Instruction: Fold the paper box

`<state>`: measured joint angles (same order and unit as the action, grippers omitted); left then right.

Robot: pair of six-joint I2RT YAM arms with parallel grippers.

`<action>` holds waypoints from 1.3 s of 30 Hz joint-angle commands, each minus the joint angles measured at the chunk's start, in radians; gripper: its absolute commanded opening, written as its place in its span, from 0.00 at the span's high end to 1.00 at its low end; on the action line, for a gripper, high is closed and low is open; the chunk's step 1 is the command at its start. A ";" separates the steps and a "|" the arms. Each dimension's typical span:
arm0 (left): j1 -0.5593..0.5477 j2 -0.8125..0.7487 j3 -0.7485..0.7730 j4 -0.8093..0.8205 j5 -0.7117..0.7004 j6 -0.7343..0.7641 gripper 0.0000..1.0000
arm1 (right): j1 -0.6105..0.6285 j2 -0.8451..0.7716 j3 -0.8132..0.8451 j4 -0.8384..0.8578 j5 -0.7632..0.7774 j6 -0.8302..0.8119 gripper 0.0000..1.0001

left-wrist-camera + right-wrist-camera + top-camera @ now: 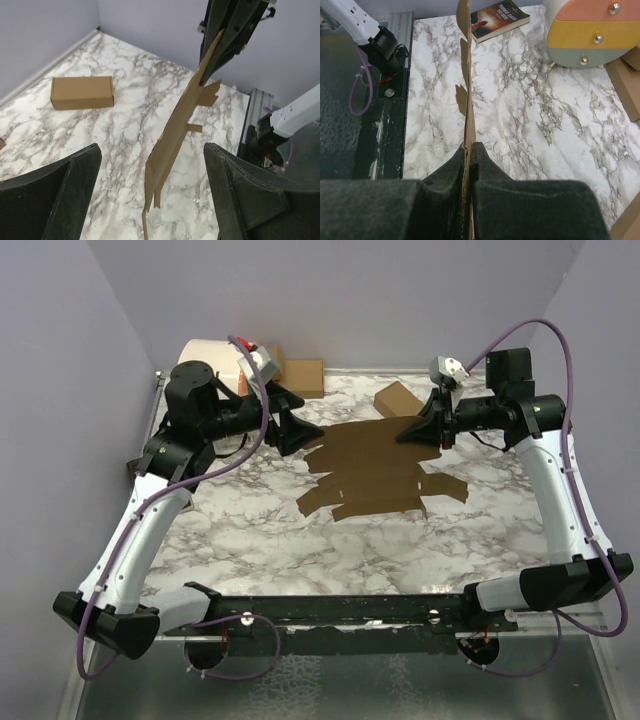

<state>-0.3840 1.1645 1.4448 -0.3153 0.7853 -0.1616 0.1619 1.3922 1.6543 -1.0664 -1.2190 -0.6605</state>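
Note:
The paper box [375, 472] is a flat brown die-cut sheet, held up off the marble table [250, 530] at its far edge. My right gripper [412, 433] is shut on the sheet's right far edge. In the right wrist view the fingers [490, 165] pinch the cardboard [468, 90], which runs away edge-on. My left gripper [305, 430] stands open at the sheet's left far corner. In the left wrist view the sheet [175, 132] hangs edge-on between the wide-apart fingers [240, 190] and touches neither.
A small closed brown carton [398, 398] lies just behind the sheet, and another [300, 375] sits at the back by a white roll [212, 352]. A book [500, 19] and a striped round object [592, 32] lie on the table's left side.

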 commanded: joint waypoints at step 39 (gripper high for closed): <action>-0.166 0.070 0.033 -0.116 -0.140 0.143 1.00 | -0.263 -0.079 -0.060 0.173 -0.144 0.243 0.12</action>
<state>-0.5945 1.3563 1.5604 -0.5991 0.6537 0.1085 0.0193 1.4174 1.6814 -1.0771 -1.2575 -0.5945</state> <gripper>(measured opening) 0.018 0.867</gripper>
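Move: The paper box, still an open cardboard sheet, hangs below and right of my open left hand: its middle is about 14 cm right, 4 back and 13 below, and its upper left part is some 9 cm right, level fore and aft, and 8 below. My right gripper is about 20 cm right, level, 8 below; the brown box is 29 right, 22 ahead, 40 below. From my right hand, which pinches the sheet, its middle is 6 cm left, 4 back, 5 below. I reach my open left hand about 9 cm right and 8 cm down onto the sheet's upper left part, rolling it some 20 degrees and turning it a little clockwise, and pinch the cardboard. My right hand keeps its hold almost still, then opens wide, lets go and backs off right and slightly forward; as it leaves, my left hand draws the sheet roughly 3 cm back left. ##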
